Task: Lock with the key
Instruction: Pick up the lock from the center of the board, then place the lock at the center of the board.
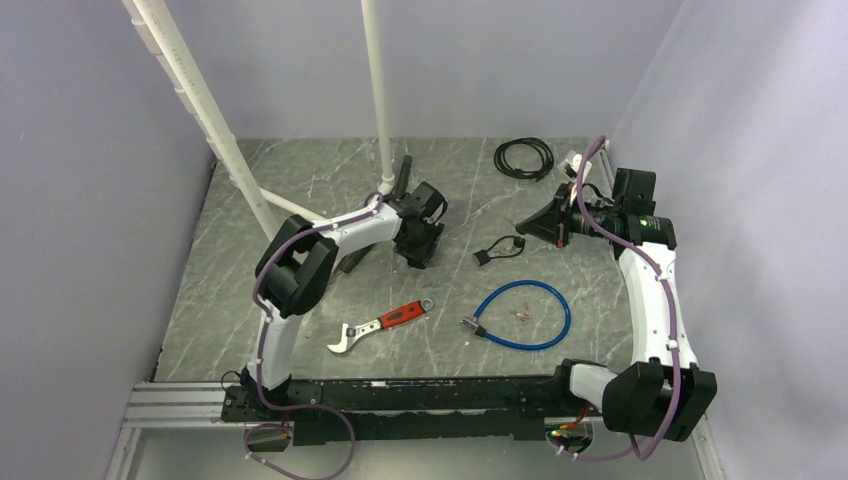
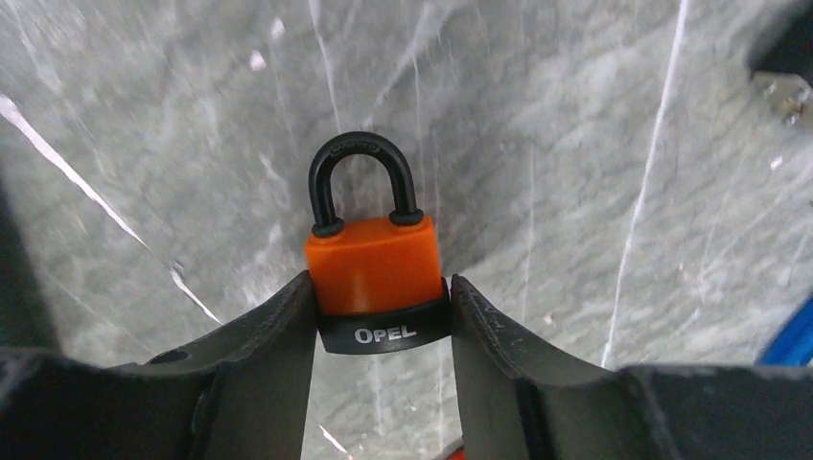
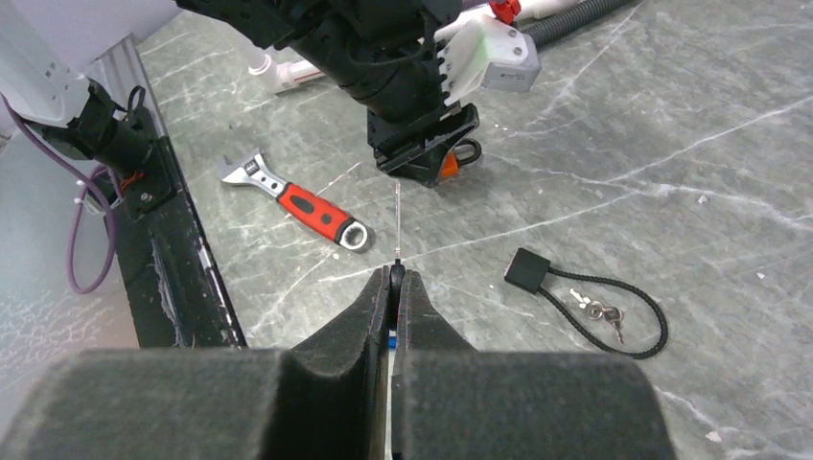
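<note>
An orange padlock (image 2: pixel 374 264) with a black shackle and a black base marked OPEL lies on the grey marble table (image 2: pixel 575 144). My left gripper (image 2: pixel 382 292) is shut on it, its fingers (image 2: pixel 278 326) pressing both sides of the base. In the right wrist view the padlock (image 3: pixel 449 165) shows as an orange patch under the left gripper (image 3: pixel 422 153). My right gripper (image 3: pixel 396 278) is shut on the key (image 3: pixel 397 220), whose thin blade sticks out from the fingertips toward the padlock, some way short of it. From above, the left gripper (image 1: pixel 418 250) points down at the table and the right gripper (image 1: pixel 525 224) points left toward it.
A red-handled wrench (image 1: pixel 385 322) and a blue cable lock (image 1: pixel 525 314) lie in front. A black cable lock with small keys (image 3: pixel 585 302) rests between the arms. A black cable coil (image 1: pixel 524 157) is at the back, with white pipes (image 1: pixel 377 90) behind the left arm.
</note>
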Controlling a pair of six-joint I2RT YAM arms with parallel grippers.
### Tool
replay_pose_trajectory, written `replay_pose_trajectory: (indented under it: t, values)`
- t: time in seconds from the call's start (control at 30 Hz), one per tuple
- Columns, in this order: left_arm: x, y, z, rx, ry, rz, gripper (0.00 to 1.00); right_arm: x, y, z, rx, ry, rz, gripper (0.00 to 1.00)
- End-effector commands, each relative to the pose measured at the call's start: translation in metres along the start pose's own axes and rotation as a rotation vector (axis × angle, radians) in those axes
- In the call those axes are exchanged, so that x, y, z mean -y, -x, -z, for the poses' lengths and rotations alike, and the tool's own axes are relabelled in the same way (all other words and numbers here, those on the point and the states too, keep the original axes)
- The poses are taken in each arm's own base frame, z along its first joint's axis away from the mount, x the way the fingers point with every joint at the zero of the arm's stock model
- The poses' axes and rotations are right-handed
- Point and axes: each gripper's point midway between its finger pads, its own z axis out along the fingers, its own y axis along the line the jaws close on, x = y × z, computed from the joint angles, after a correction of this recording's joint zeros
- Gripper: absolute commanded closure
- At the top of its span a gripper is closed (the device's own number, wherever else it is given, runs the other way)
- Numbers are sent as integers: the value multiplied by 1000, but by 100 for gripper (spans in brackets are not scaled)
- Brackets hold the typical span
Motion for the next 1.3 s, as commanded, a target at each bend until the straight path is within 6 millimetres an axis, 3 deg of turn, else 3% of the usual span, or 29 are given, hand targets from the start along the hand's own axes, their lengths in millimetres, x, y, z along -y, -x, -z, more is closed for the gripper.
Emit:
replay_pose_trajectory:
  t: [0.0,0.03,0.07,0.23,0.33,0.43,0.5,0.8,1.0,1.27]
  values:
    - [-9,20,-9,-3,8,-40,88,4,7,5,10,-17,49,100]
    - [-9,26,-9,-3,-5,-52,99,5,7,6,13,-21,52,100]
    - [-8,33,-8,1,-26,-72,100,6,8,7,16,-27,51,100]
    - [10,89,12,170,-126,-343,99,13,10,8,35,-49,50,100]
    - [29,112,22,245,-227,-572,85,21,9,9,40,-75,39,100]
    - [47,130,30,314,-315,-797,93,33,7,10,51,-129,20,100]
    - [55,137,26,343,-343,-872,100,42,8,12,70,-178,0,100]
    - [88,170,0,450,-339,-1021,100,80,9,33,151,-386,-115,100]
    - [113,175,-17,511,-344,-1092,99,90,4,41,180,-467,-136,100]
    - [122,180,-31,558,-342,-1142,94,88,-2,43,188,-461,-167,100]
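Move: The left hand already holds the orange lock close to the table; open table just beyond the black cable lock lies about 9 cm ahead and 15 cm to its right. The black cable lock's body is level with the hand and about 16 cm right, its keys some 22 cm right and 3 cm ahead. A black tube lies roughly 9 cm left and 12 cm ahead. From the right hand, the orange lock is some 21 cm left, 3 cm ahead and 24 cm down. Keeping the orange lock pinched between its fingers, the left hand starts forward low, then swings right in an arc that rises about 7 cm and sinks again to just beyond the black cable lock, turning about 60 degrees clockwise. The right hand, fingers still shut on a thin key, backs off about 8 cm right and 5 cm forward, turning some 30 degrees clockwise. ##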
